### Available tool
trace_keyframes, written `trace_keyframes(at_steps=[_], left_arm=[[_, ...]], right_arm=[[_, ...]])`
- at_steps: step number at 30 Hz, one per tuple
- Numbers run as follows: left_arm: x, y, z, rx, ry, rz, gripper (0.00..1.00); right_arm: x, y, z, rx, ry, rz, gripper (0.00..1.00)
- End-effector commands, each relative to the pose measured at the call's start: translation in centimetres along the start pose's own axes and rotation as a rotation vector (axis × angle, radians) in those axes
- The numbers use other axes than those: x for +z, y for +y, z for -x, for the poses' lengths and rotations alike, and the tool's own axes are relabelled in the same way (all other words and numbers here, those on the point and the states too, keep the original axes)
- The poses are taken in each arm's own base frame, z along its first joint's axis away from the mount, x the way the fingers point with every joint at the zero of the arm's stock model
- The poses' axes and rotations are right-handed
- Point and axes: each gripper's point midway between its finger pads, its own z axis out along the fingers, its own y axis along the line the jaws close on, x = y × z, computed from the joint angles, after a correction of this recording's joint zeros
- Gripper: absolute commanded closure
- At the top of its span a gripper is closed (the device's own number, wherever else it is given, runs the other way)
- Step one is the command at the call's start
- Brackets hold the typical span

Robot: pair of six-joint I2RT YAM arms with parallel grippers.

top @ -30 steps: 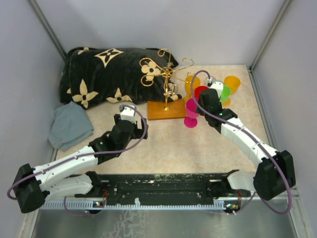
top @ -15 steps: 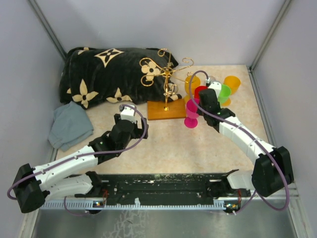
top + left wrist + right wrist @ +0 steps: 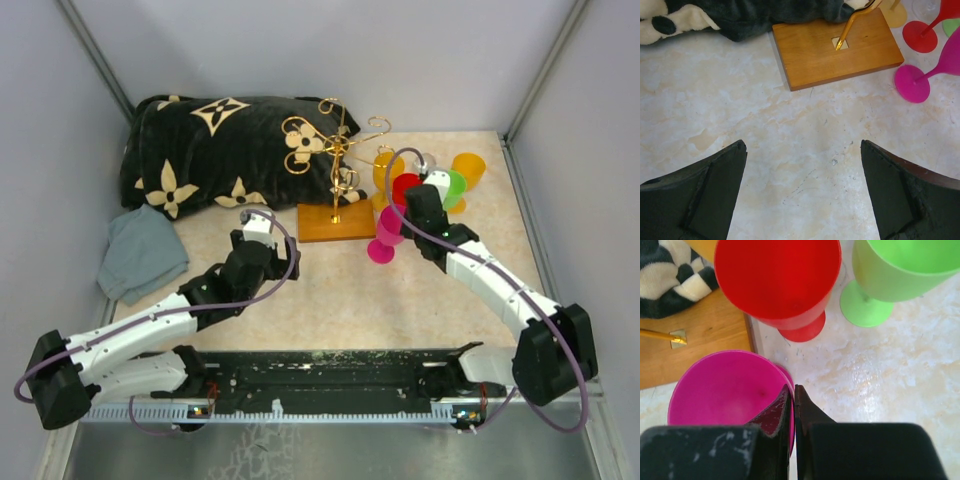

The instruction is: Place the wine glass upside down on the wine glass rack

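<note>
The magenta wine glass (image 3: 720, 390) stands tilted on the table just right of the wine glass rack, a gold wire tree (image 3: 335, 150) on a wooden base (image 3: 335, 222). My right gripper (image 3: 792, 386) is shut on the glass's rim, one finger inside the bowl and one outside. From above, the magenta wine glass (image 3: 386, 232) leans with its foot toward the base. My left gripper (image 3: 802, 145) hangs open over bare table in front of the wooden base (image 3: 835, 47), holding nothing.
Red (image 3: 405, 185), green (image 3: 455, 187) and orange (image 3: 468, 168) glasses stand close behind the magenta one. A black patterned pillow (image 3: 220, 150) lies at the back left, touching the rack. A grey cloth (image 3: 143, 252) lies at the left edge.
My right gripper has shut on the magenta glass's rim, and the glass has tipped slightly. The left arm has not moved.
</note>
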Motion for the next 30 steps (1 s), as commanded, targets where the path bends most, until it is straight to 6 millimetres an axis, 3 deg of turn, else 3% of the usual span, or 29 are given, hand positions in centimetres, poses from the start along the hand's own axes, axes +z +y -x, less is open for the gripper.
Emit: trace_keyframes(at_steps=[1,6,13,17,24,30], left_arm=[[-0.5,-0.7,2.0,-0.047,-0.024,-0.015,0.00],[-1.3,0.1,2.6,-0.060,-0.026,0.013,0.00],[-3.8,0.9,4.0,-0.130,-0.054,-0.004,0.01],[-5.5,1.6,5.3,-0.169,-0.086,-0.020,0.01],[-8.0,3.3,7.1,-0.234,-0.164,-0.016,0.01],[-9.2,2.7,8.3,-0.286,-0.199,-0.083,0.01]], right_arm=[[-2.6,0.1,0.8,0.043,-0.029,0.059,1.00],[-6.6,2.1,0.2,0.030,-0.038,0.189,1.00],[-11.5,6.2,-1.9,0.001,-0.002,0.442,1.00],[-14.3,8.0,-1.6,0.018,-0.028,0.615,1.00],[-20.6,10.0,3.3,0.041,-0.203,0.873,1.00],[-27.4,10.9,8.8,0.067,-0.398,1.070,1.00]])
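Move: The right hand has the pink wine glass pinched by its rim, its middle some 4 cm left, 2 cm ahead and 7 cm below the fingertips. The rack's post stands about 16 cm left and 10 cm ahead, with its curled arms well above the hand. The red glass is roughly 11 cm straight ahead, and the green one 12 cm ahead and 11 cm right. From the left hand the rack is about 18 cm ahead and 13 cm right. Keeping the pink glass's rim pinched in shut fingers, the right hand draws it back about 14 cm, away from the red and green glasses, swinging left and rising, with a last steep climb; the wrist turns counter-clockwise, lifts its left side and tips up, roughly 50 degrees in all. The open left hand rises 9 cm and backs off leftward, rolling slightly. ##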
